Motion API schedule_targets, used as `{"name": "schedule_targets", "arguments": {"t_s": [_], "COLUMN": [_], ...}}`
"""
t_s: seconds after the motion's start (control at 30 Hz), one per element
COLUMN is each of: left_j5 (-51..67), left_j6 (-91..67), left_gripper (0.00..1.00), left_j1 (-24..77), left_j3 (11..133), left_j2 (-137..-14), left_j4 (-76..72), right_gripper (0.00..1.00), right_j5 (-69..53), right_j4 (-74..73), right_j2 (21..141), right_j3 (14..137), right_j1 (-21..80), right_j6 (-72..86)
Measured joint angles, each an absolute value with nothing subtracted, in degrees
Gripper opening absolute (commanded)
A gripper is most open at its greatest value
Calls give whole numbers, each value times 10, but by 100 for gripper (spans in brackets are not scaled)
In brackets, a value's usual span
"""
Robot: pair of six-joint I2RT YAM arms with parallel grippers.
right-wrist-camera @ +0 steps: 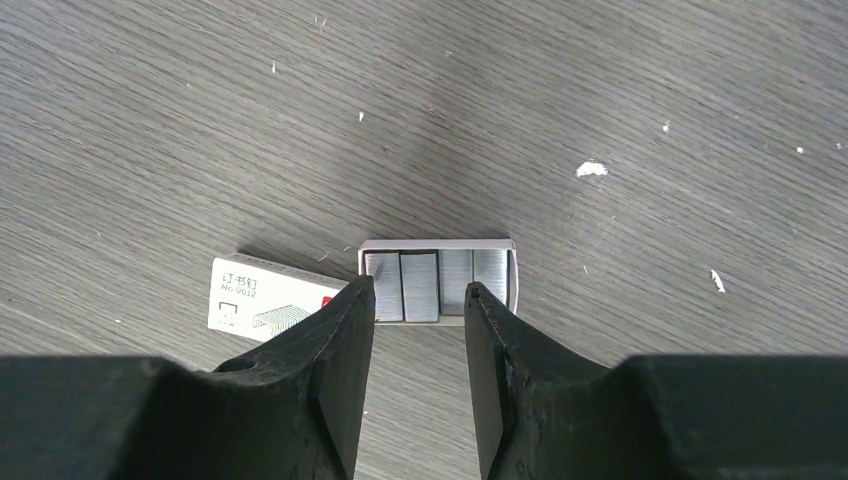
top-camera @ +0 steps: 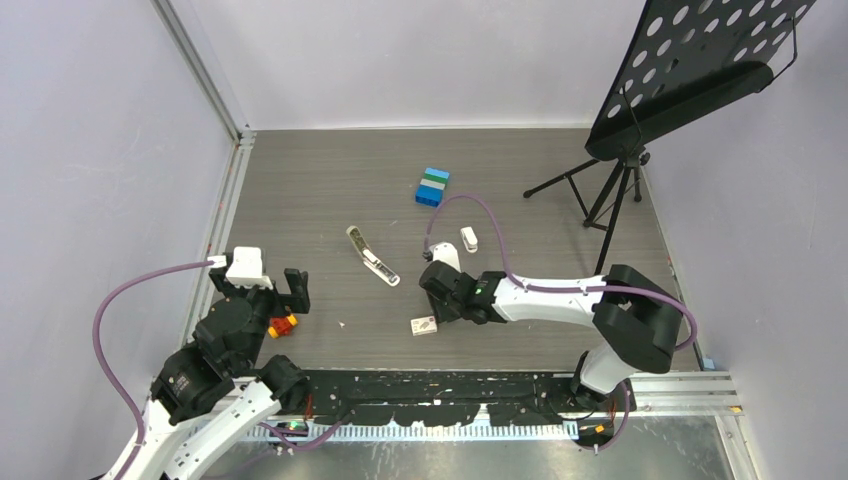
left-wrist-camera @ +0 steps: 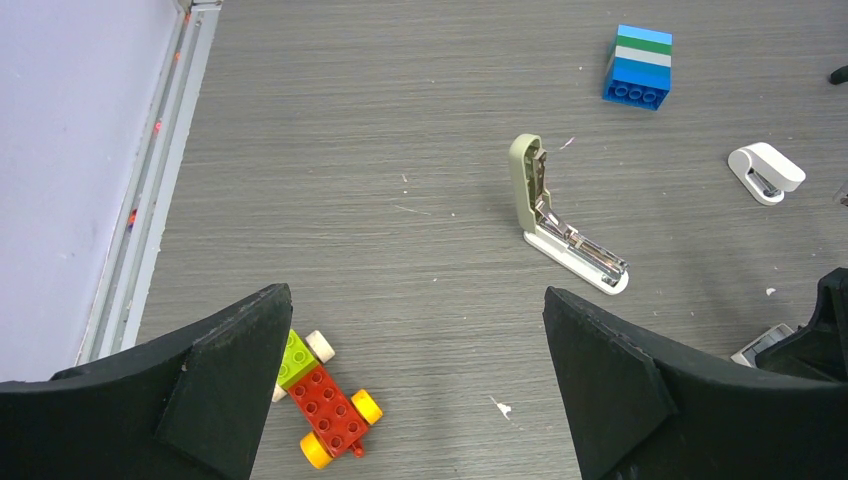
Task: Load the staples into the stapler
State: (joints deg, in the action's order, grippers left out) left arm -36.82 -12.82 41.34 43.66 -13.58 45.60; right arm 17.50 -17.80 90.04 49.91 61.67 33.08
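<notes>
The stapler (top-camera: 372, 258) lies hinged open mid-table, olive top raised and silver channel exposed (left-wrist-camera: 560, 222). The staples are a white box sleeve (right-wrist-camera: 265, 300) with the slid-out tray (right-wrist-camera: 437, 280) of silvery staple strips beside it, lying near the front (top-camera: 424, 325). My right gripper (right-wrist-camera: 418, 290) hovers right over the tray's near edge, jaws partly apart and nothing between them. It sits just behind the box in the top view (top-camera: 437, 290). My left gripper (left-wrist-camera: 415, 300) stands wide open and empty at the left (top-camera: 270, 290), well apart from the stapler.
A red-yellow toy brick car (left-wrist-camera: 325, 400) lies just by my left finger. A stubby white stapler (top-camera: 468, 239) and a blue brick stack (top-camera: 432, 186) sit further back. A music stand (top-camera: 620, 180) stands at the back right. A wall rail runs along the left.
</notes>
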Motion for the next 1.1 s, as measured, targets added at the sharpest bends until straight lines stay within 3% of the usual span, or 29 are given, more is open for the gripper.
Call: {"name": "schedule_targets", "arguments": {"t_s": [0.33,0.83,1.1], "left_j5": [-368,-368,-368], "left_j6": [-128,-128,-128], "left_gripper": [100,100,100], "left_j1": [413,413,413], "left_j3": [436,436,436], "left_j2": [-136,-136,-136], "left_j4": [456,456,456], "right_gripper": [41,20,18], "right_j5": [142,118,118], "right_j4": [-132,-104,-103], "right_j2": [909,913,909], "right_j3": [480,478,478], "right_j1": [607,602,602], "right_j6": [330,327,312]}}
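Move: The right hand's partly open fingers point down at a staple strip in the small tray, about 1 cm ahead and 2 cm below. The box lies some 4 cm left of this hand and 2 cm back; the open stapler stands about 10 cm ahead and 13 cm left. From the left hand the strip is roughly 25 cm right, 3 cm ahead and 23 cm below. The right hand dips 1 cm, slides about 1.5 cm left, pushing the tray, while its fingers close around a strip. ##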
